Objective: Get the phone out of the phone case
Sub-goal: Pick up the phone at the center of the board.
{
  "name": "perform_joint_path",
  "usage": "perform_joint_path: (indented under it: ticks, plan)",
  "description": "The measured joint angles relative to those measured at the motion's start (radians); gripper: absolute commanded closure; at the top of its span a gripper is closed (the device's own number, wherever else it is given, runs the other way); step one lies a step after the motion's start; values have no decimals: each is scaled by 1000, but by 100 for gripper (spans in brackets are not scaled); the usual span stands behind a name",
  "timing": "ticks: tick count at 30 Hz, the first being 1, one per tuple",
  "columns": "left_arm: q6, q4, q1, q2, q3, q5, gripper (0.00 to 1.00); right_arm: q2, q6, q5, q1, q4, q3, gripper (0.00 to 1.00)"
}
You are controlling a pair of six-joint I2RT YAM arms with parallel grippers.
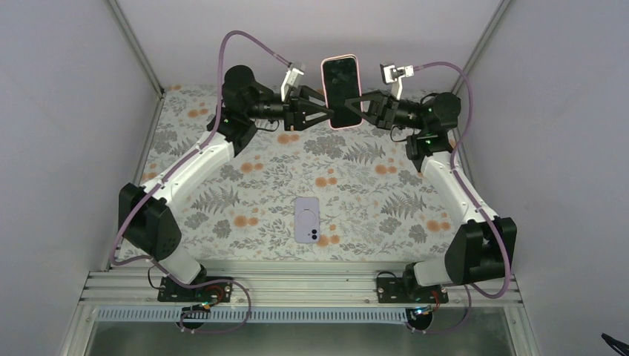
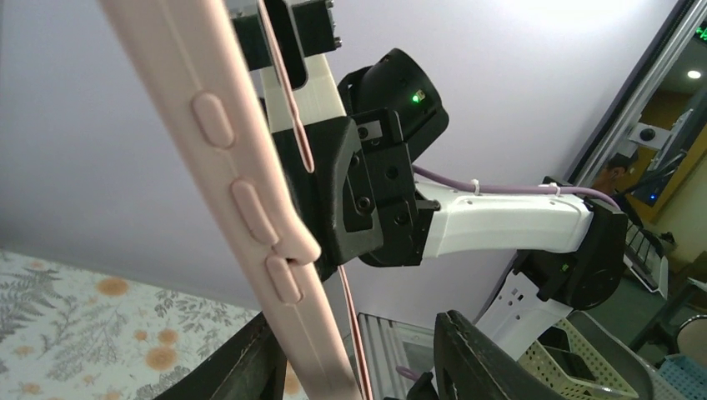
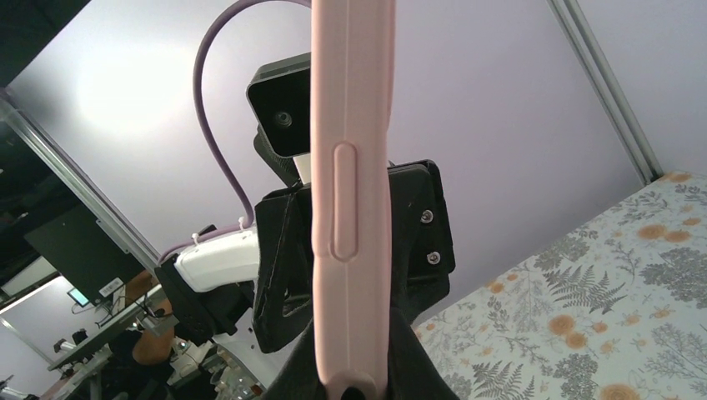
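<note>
A pink phone case (image 1: 341, 90) is held upright in the air above the back of the table, the dark screen of the phone in it towards the top camera. My right gripper (image 1: 365, 107) is shut on its right edge; in the right wrist view the case (image 3: 350, 167) is pinched between the gripper's (image 3: 354, 371) fingers. My left gripper (image 1: 325, 113) is open at the case's left edge. In the left wrist view the case (image 2: 250, 200) lies against one finger (image 2: 242, 367), and the other finger (image 2: 475, 358) stands well apart. A lavender phone (image 1: 306, 219) lies back up on the table, near the front.
The floral table cloth (image 1: 245, 170) covers the table between grey walls. An aluminium rail (image 1: 297, 285) runs along the near edge with both arm bases (image 1: 185, 285) on it. A metal post (image 1: 137, 44) stands at the back left corner.
</note>
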Motion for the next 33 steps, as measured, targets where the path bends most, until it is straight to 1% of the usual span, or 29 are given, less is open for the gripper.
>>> perform_joint_path:
  ticks: [6,10,12,16,18,20,23,27,30,32,33]
  plan:
    - [-35,44,-12,11,1,-4,66,-1,54,5,0,61,-17,96]
    - [-48,49,-21,28,5,-6,77,-4,79,11,0,94,-35,96]
    - [-49,49,-21,36,7,-6,81,-6,86,15,0,100,-43,96]
    - [-52,21,-21,41,12,-13,91,-7,64,21,-2,106,-50,95]
    - [-47,-3,-21,41,19,-16,97,-9,39,23,-2,106,-50,92]
    - [-20,-40,-21,41,32,-19,98,-9,24,26,-2,100,-51,86]
    - [60,-126,-21,41,58,-21,98,-18,-10,26,-2,50,-51,78]
    - [194,-262,-22,41,85,-9,98,-45,-126,24,0,-126,-13,66]
    - [286,-366,-23,41,98,3,98,-53,-231,25,0,-258,29,62]
    - [342,-431,-23,41,103,11,98,-55,-314,26,0,-360,62,53]
    - [365,-459,-22,41,104,14,98,-55,-355,27,0,-414,80,50]
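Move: The phone, in its pink case, already hangs in the right fingers by its right edge, screen towards the base. Its middle lies about 3 cm left of the right hand, roughly 2 cm ahead and 3 cm above. From the left hand, whose half-open fingers are at its left edge, that middle is some 3 cm to the right, 2 cm ahead and 4 cm up. Nothing else is near. The phone changes hands in the air: the left fingers ease about 1 cm right onto the lower part of its left edge and shut on front and back. Only then do the right fingers open to nearly half, that hand staying almost in place, while the left keeps its pinch and sinks about 4 cm, its fingertips dipping some 10 degrees. ##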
